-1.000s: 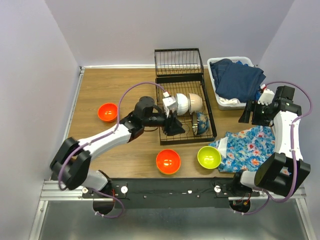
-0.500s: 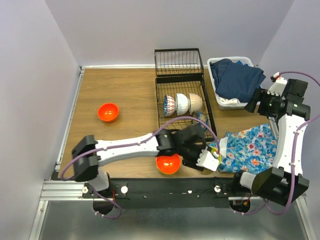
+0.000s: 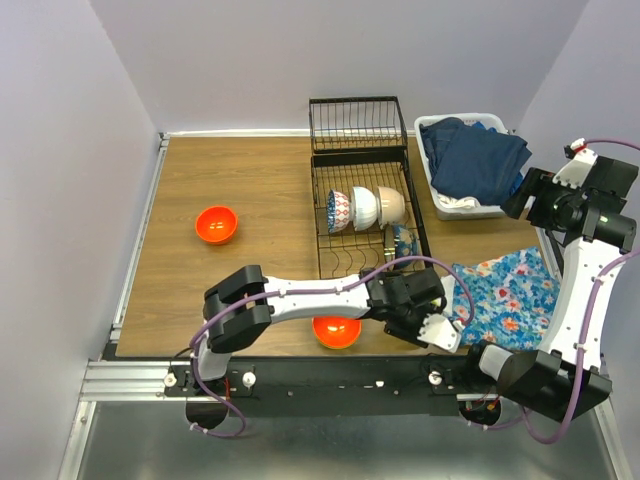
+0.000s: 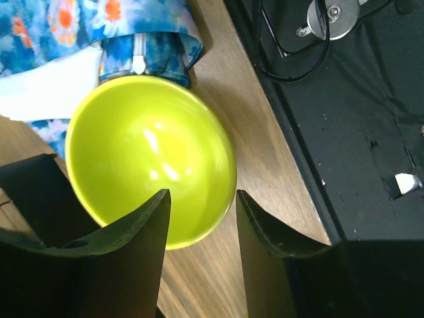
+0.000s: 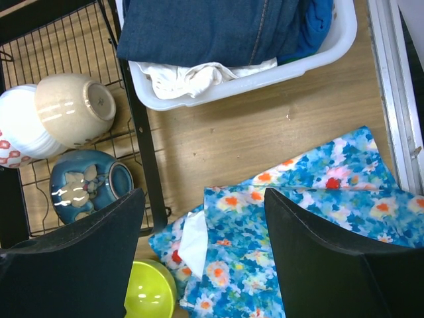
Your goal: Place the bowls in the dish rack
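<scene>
The lime green bowl (image 4: 151,156) stands upright on the wood next to the floral cloth. My left gripper (image 4: 202,205) is open right over it, one finger above its inside and the other outside the rim. In the top view this gripper (image 3: 425,318) covers that bowl. The dish rack (image 3: 412,215) holds a red-blue patterned bowl (image 3: 339,211), a white bowl (image 3: 362,208), a cream bowl (image 5: 73,109) and a blue bowl (image 5: 86,189). One orange bowl (image 3: 216,224) sits at the left, another (image 3: 336,331) under my left arm. My right gripper (image 5: 202,199) hangs open, high above the cloth.
A white tub (image 3: 447,205) of jeans and laundry stands right of the rack. The blue floral cloth (image 5: 298,232) lies at the front right, touching the lime bowl. The black base rail (image 4: 344,99) runs close beside that bowl.
My left arm left the rack and swung to the front right, settling over the lime green bowl. My right arm drew back toward the right edge and rose.
</scene>
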Robot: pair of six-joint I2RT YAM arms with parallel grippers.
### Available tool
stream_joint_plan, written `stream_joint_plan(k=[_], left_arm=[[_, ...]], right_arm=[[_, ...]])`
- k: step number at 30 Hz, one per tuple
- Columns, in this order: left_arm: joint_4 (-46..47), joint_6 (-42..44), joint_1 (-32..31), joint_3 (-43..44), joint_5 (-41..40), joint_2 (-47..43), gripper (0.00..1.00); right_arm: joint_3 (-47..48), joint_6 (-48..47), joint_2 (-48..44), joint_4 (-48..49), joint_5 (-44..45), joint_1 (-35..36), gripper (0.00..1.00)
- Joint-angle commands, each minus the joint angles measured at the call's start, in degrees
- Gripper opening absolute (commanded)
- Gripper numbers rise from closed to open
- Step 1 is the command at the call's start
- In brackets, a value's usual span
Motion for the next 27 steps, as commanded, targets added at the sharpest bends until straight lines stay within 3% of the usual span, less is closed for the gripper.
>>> stream_joint_plan(k=[1, 7, 16, 17, 19, 25, 27], left_arm=[[-1.0, -0.4, -0.8, 1.5, 0.1, 1.7, 0.51], [-1.6, -1.1, -0.8, 1.2, 1.9, 3.3, 0.44], [-1.3, -1.1, -0.9, 0.5, 3.4, 4.2, 0.19], [-2.2, -0.9, -0.9, 0.4, 3.7, 3.4, 0.11], [-3.5, -0.7, -0.8, 0.1, 4.2, 1.5, 0.05], [-13.0, -1.5, 2.5, 1.7, 12.4, -11.3, 0.02], [-17.3, -0.7, 5.0, 3.4, 19.5, -16.7, 0.02]], right_arm=[[0.8, 0.0, -0.7, 0.9, 0.7, 0.2, 0.81], [-0.2, -0.4, -1.0, 1.5, 1.2, 0.2, 0.81], [-1.3, -0.5, -1.3, 1.4, 1.6, 0.2, 0.81], [-1.1, -0.5, -1.1, 1.3, 1.6, 0.2, 0.81], [-0.6, -0.6, -0.7, 1.1, 1.6, 0.2, 0.81], [1.7, -0.6, 0.9, 1.0, 0.9, 0.1, 0.81], [1.8, -1.1, 1.1, 0.9, 0.4, 0.1, 0.81]])
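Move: The lime bowl sits just under the left hand's half-open fingers, its middle about 3 cm ahead, 3 cm to the right and 5 cm lower, so the fingers hang over its near-left rim. The red bowl at the near table edge is roughly 16 cm to the hand's left and 1 cm ahead, and the teal bowl in the dish rack some 18 cm ahead and 1 cm left. From the right hand, the lime bowl lies about 16 cm back, 20 cm left and 24 cm below. The left hand eases down about 2 cm and a little back over the lime bowl's near-left rim, still slanting down to the right, while its half-open fingers close until they pinch the bowl's wall between them. Then it turns upward and, keeping the pinch, lifts some 3.5 cm while drawing about 3 cm left and slightly back, away from the flowered cloth, and the wrist tips only a few degrees. ##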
